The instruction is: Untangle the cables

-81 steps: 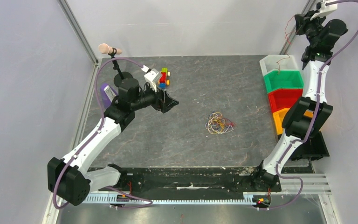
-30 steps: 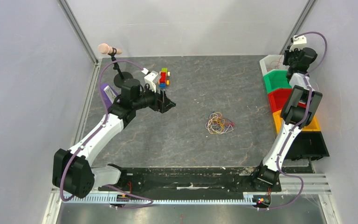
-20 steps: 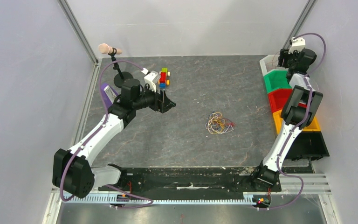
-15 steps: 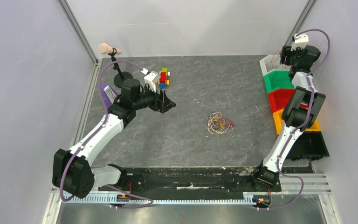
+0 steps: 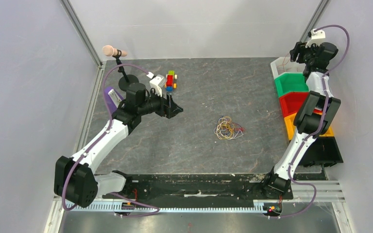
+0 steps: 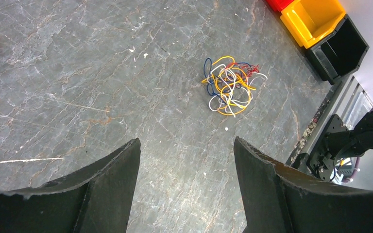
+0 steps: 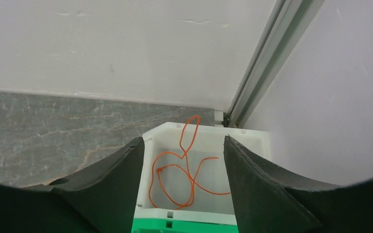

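Observation:
The cables [image 5: 228,128] lie as a small tangled bunch of orange, yellow, white, blue and red wires mid-table, and the left wrist view shows this bunch [image 6: 229,85] ahead of the fingers. One loose orange cable [image 7: 187,170] lies looped in the white bin [image 7: 205,137], one end over its far rim. My right gripper [image 7: 183,160] hovers open above that bin with nothing between its fingers. My left gripper [image 6: 186,145] hangs open over bare table, well left of the bunch, holding nothing.
Green [image 5: 295,83], red [image 5: 294,101], yellow [image 5: 290,124] and black [image 5: 326,151] bins line the right edge below the white one. A stack of toy blocks [image 5: 170,81], a microphone on a stand [image 5: 112,51] and a purple object [image 5: 110,98] sit at the back left.
My right gripper has opened and let the orange cable drop into the white bin, then risen a little above it. The left arm has sunk a little.

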`<action>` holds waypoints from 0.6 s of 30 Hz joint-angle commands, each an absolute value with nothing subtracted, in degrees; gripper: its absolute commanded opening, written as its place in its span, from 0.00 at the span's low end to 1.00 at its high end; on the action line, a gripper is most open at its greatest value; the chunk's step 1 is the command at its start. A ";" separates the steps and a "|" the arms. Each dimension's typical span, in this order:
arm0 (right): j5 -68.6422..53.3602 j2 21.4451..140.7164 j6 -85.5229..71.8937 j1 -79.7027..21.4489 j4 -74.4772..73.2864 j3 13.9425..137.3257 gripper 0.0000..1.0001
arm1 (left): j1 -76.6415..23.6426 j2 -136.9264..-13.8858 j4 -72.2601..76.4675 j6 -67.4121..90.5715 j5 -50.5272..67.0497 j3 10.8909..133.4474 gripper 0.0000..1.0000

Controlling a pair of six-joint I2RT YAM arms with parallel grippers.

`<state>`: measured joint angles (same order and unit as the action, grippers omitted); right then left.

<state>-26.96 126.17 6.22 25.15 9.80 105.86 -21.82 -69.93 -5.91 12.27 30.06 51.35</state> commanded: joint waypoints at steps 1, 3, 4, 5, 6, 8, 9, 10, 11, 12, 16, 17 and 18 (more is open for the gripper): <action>-26.28 129.52 0.41 24.70 12.83 109.55 0.62 | -21.53 -69.51 -4.39 14.06 29.97 51.69 0.77; -24.99 131.08 0.09 24.31 14.08 109.91 0.58 | -21.46 -69.68 -4.48 13.97 29.80 51.68 0.77; -24.80 131.70 0.09 24.20 14.74 110.01 0.57 | -21.46 -69.75 -4.59 13.95 29.71 51.61 0.77; -24.33 132.49 0.09 24.02 15.18 110.27 0.56 | -21.48 -69.70 -4.71 13.89 29.66 51.59 0.77; -23.74 133.17 -1.43 23.91 15.68 110.68 0.56 | -21.45 -69.70 -4.87 13.86 29.57 51.51 0.77; -23.02 134.72 -2.82 23.82 17.09 111.42 0.56 | -21.43 -69.71 -5.22 13.72 29.37 51.33 0.77; -22.48 135.28 -3.72 23.82 17.83 111.65 0.56 | -21.38 -69.73 -5.35 13.67 29.27 51.24 0.77; -22.18 135.87 -4.23 23.77 18.47 111.86 0.55 | -21.39 -69.75 -5.43 13.62 29.12 51.16 0.77; -21.65 136.40 -4.31 23.67 18.74 112.12 0.52 | -21.42 -69.82 -5.51 13.55 29.03 51.15 0.77; -20.77 136.99 -3.96 23.56 18.90 112.23 0.48 | -21.37 -69.98 -5.62 13.54 28.92 51.21 0.77; -16.42 138.01 -0.86 23.38 19.02 111.71 0.29 | -21.29 -70.38 -5.98 13.24 28.69 51.71 0.77; -15.23 138.32 0.33 23.38 18.87 111.62 0.21 | -21.27 -70.57 -5.98 13.21 28.61 51.76 0.77; -13.98 138.55 2.16 23.38 18.41 111.71 0.16 | -21.35 -70.71 -5.99 13.18 28.62 51.88 0.77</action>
<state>-19.64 138.19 -1.61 23.51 15.35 108.92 -21.65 -70.13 -6.02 12.60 29.85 51.31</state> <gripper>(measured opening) 0.243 0.769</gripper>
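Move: The orange cable lies in the white bin about 7 cm ahead of my right hand and some 13 cm below it, a loop sticking up past the bin's far rim. The bin's middle is about 7 cm ahead and 3 cm to the right, some 15 cm down; the green bin is about 6 cm back and 3 cm to the right, equally low. From my left hand the orange cable is roughly 36 cm ahead, 58 cm to the right and 15 cm below. I drop my right hand about 9 cm down and some 3 cm forward into the white bin towards the orange cable, going down steadily. On the way the hand rolls and turns slightly clockwise, about 10 degrees in all, and my fingers go from well open to about a quarter open beside the standing loop; whether they pinch it can't be seen. ##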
